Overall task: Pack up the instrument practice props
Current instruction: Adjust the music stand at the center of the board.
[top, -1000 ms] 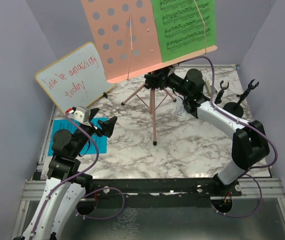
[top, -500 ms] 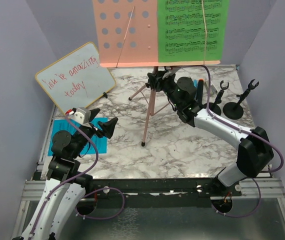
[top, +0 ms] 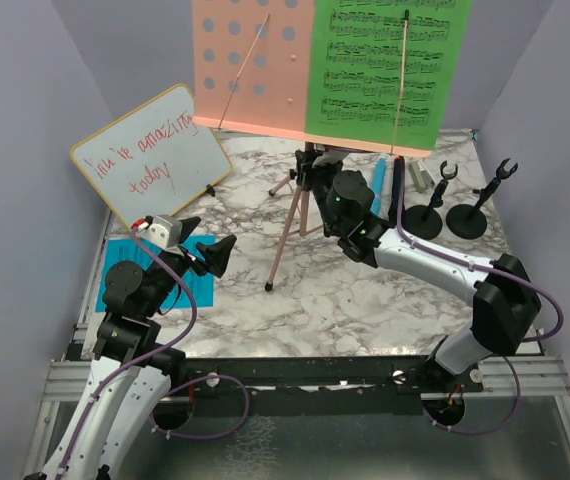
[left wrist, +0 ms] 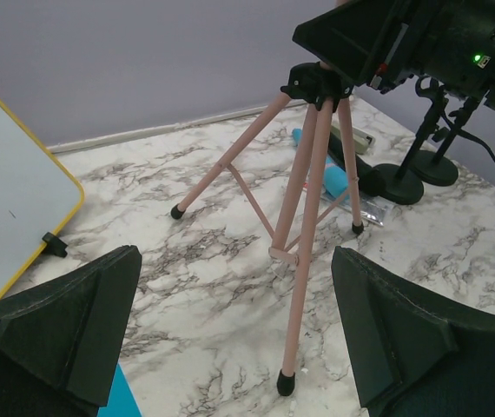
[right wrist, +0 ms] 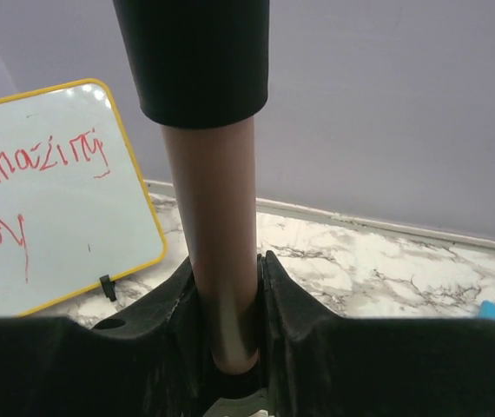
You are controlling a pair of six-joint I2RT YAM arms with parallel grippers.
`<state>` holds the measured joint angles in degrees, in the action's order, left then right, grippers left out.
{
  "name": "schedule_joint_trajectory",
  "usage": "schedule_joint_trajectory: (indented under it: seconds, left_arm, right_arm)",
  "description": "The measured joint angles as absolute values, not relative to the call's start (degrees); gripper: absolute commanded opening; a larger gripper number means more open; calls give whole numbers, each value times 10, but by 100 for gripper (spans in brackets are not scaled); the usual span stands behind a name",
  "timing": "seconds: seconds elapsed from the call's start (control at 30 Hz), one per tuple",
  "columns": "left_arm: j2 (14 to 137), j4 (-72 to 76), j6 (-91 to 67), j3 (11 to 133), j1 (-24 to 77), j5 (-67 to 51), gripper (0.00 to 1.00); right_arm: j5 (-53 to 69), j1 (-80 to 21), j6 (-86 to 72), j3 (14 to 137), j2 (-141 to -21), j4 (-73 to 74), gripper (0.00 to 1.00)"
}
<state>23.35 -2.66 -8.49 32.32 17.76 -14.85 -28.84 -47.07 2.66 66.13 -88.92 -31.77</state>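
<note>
The pink tripod music holder [top: 250, 70] carries a green music sheet [top: 385, 70] on its perforated tray. My right gripper [right wrist: 227, 278] is shut on its pink pole [right wrist: 217, 234], just above the legs [left wrist: 304, 234]. My left gripper [left wrist: 234, 339] hangs open and empty at the near left, facing the tripod. A blue music sheet [top: 115, 275] lies under the left arm. The blue microphone [top: 377, 185] and black microphone [top: 397, 190] lie behind the right arm. Two black round-based mic holders [top: 427, 215] [top: 470, 215] stand at the back right.
A yellow-framed whiteboard [top: 150, 155] with red writing leans at the back left. A small grey block [top: 420, 175] lies near the mic holders. Purple walls close in the marble table [top: 365, 300] on three sides.
My right gripper has turned the music holder in place, its front foot sliding left. The tray has swung round. The left arm has not moved.
</note>
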Motion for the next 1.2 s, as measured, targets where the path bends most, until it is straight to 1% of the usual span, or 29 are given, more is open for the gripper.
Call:
schedule_joint_trajectory:
  seconds: [0.3, 0.5, 0.63, 0.73, 0.8, 0.9, 1.03, 1.13, 1.2]
  left_arm:
    - [234, -27, -85, 323, 181, -142, 99]
    - [234, -26, -85, 320, 181, -138, 99]
    - [234, -26, -85, 320, 181, -137, 99]
    - [234, -26, -85, 320, 181, -137, 99]
    - [234, -26, -85, 320, 181, -137, 99]
    - [234, -24, -90, 320, 181, -137, 99]
    - [237, -20, -109, 321, 181, -137, 99]
    - [264, -44, -128, 350, 181, -136, 99]
    - [287, -65, -140, 386, 181, -136, 99]
  right_arm:
    - [-381, -498, 16, 701, -926, -319, 0]
    - [-442, -507, 25, 722, -955, -349, 1]
    - [-451, -510, 55, 713, -967, -400, 0]
    - [-444, -514, 68, 699, -967, -424, 4]
    - [-432, -520, 72, 684, -963, -439, 9]
    - [-419, -525, 69, 674, -958, -445, 23]
    - [-406, -525, 50, 673, -953, -434, 45]
    - [-396, -525, 15, 659, -950, -426, 61]
    - [-380, -525, 1, 649, -940, -422, 69]
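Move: The right gripper already holds the music stand's pole between its fingers, just over the tripod hub. About 30 cm below it, the blue tube lies some 11 cm farther out and 18 cm to its right, and the blue sheet about 10 cm nearer and 36 cm to its left. The whiteboard's middle stands roughly 40 cm left and 15 cm farther out, about 20 cm lower. From the idle left gripper the pole is about 21 cm right, 18 cm ahead, nearly level. Keep the right fingers round the pole and twist about 10 degrees clockwise while easing forward a centimetre. Then draw the stand some 2.5 cm left towards the whiteboard and about 2 cm back, turning most of the twist back and sinking slightly. Finish by opening the fingers to a bit over half, letting go of the pole. ##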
